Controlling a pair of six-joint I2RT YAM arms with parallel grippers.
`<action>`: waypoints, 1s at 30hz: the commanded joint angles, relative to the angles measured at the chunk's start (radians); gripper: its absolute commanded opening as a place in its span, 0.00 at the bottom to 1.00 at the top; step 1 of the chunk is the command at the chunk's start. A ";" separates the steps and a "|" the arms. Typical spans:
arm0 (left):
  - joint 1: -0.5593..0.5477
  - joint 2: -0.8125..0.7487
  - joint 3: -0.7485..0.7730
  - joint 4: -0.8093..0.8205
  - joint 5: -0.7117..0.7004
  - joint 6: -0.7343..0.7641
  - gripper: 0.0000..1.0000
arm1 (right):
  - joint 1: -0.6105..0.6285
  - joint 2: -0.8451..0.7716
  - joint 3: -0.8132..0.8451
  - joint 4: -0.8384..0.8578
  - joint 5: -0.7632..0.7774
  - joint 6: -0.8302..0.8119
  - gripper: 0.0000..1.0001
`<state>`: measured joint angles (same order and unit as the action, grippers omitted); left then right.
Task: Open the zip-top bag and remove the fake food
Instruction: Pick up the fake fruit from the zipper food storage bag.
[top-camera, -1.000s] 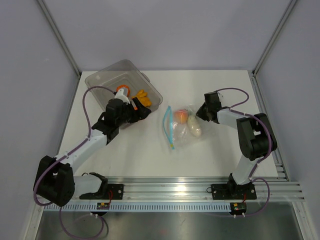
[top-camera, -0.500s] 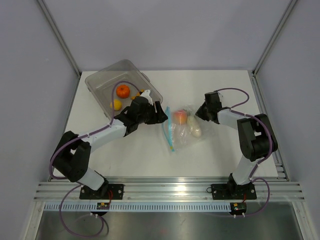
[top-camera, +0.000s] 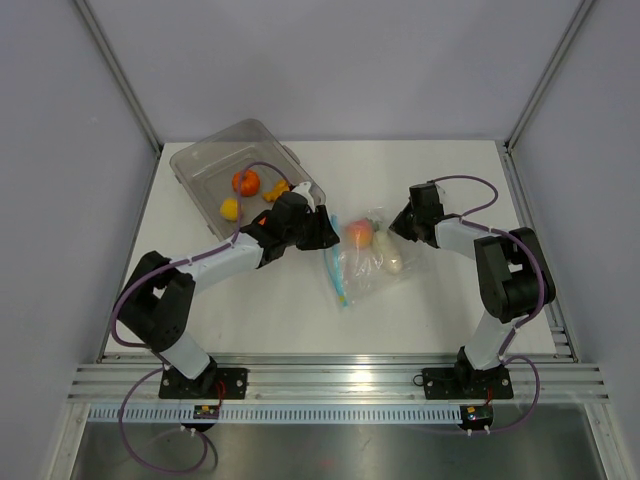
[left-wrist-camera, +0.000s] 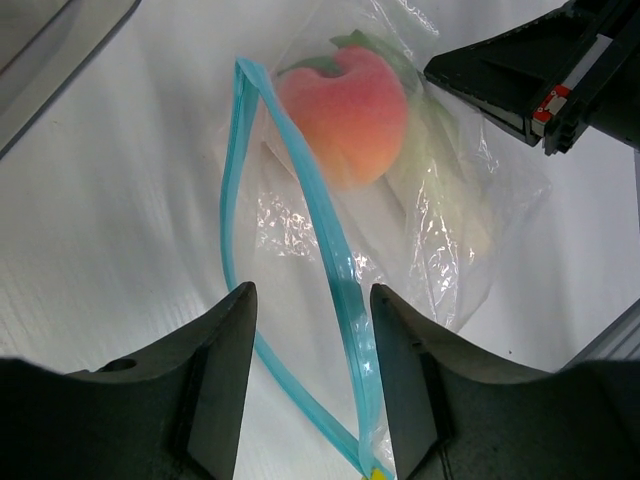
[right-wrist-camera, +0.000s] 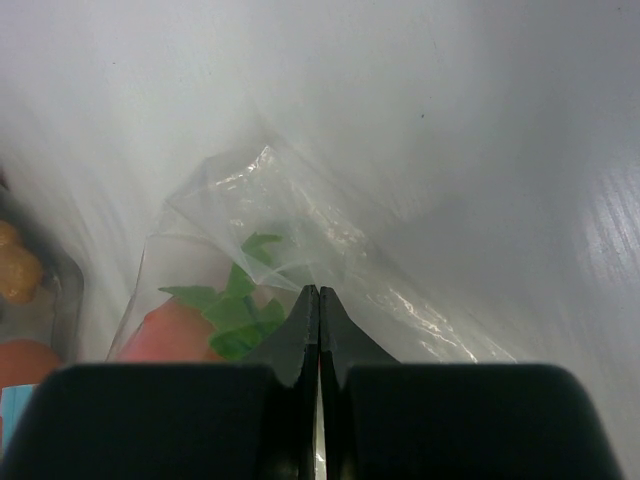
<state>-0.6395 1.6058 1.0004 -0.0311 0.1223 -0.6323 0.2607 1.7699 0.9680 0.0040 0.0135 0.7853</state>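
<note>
The zip-top bag (top-camera: 367, 262) lies mid-table, its light-blue zip strip (top-camera: 336, 268) parted into an open mouth (left-wrist-camera: 290, 230). Inside the bag are fake food pieces: a peach (top-camera: 359, 233) (left-wrist-camera: 345, 110) and a white piece (top-camera: 393, 263). My left gripper (top-camera: 325, 231) (left-wrist-camera: 310, 335) hovers open at the mouth. Both halves of the strip run between its fingers (left-wrist-camera: 225, 380), and one half lies close to the right finger. My right gripper (top-camera: 399, 228) (right-wrist-camera: 318, 297) is shut on the bag's thin plastic at the far side, beside the peach's green leaves (right-wrist-camera: 245, 300).
A rigid clear tub (top-camera: 200, 160) stands at the back left. It holds an orange fruit (top-camera: 245, 182), a yellow piece (top-camera: 230, 208) and another orange-yellow piece (top-camera: 277, 189). Grey walls close the table on three sides.
My left arm has swung from the tub over to the bag's mouth, and its fingers have drawn closer together. The right gripper has kept its pinch; the bag shifted slightly.
</note>
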 joint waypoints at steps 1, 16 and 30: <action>0.003 -0.044 0.020 0.004 -0.049 -0.013 0.51 | -0.005 -0.036 0.003 0.031 -0.010 0.011 0.00; 0.032 -0.063 0.009 -0.036 -0.090 -0.033 0.29 | -0.006 -0.041 0.003 0.028 -0.009 0.009 0.00; 0.035 0.022 -0.084 0.184 0.071 -0.131 0.17 | -0.006 -0.049 0.000 0.028 -0.007 0.009 0.00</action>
<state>-0.6083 1.6070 0.9695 -0.0204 0.1078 -0.7010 0.2607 1.7679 0.9676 0.0040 0.0132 0.7860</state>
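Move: The peach in the bag lies about 7 cm ahead of the left hand, 7 cm to its right and 8 cm below. The bag's blue zip mouth runs almost right under this hand, its middle about 1 cm to the right; the white food sits 2 cm ahead and 13 cm right. The tray's middle is some 21 cm ahead and 20 cm left. From the right hand the peach is about 7 cm left and 1 cm back. Over the bag's mouth the left hand narrows its half-open fingers to a small gap, easing left about 2.5 cm with a slight rise and a small counter-clockwise turn, then sinking some 2.5 cm from its highest point and starting back to the right, with nothing between the fingers. The right hand stays still, its shut fingers keeping the bag's film at the far end from the mouth. ##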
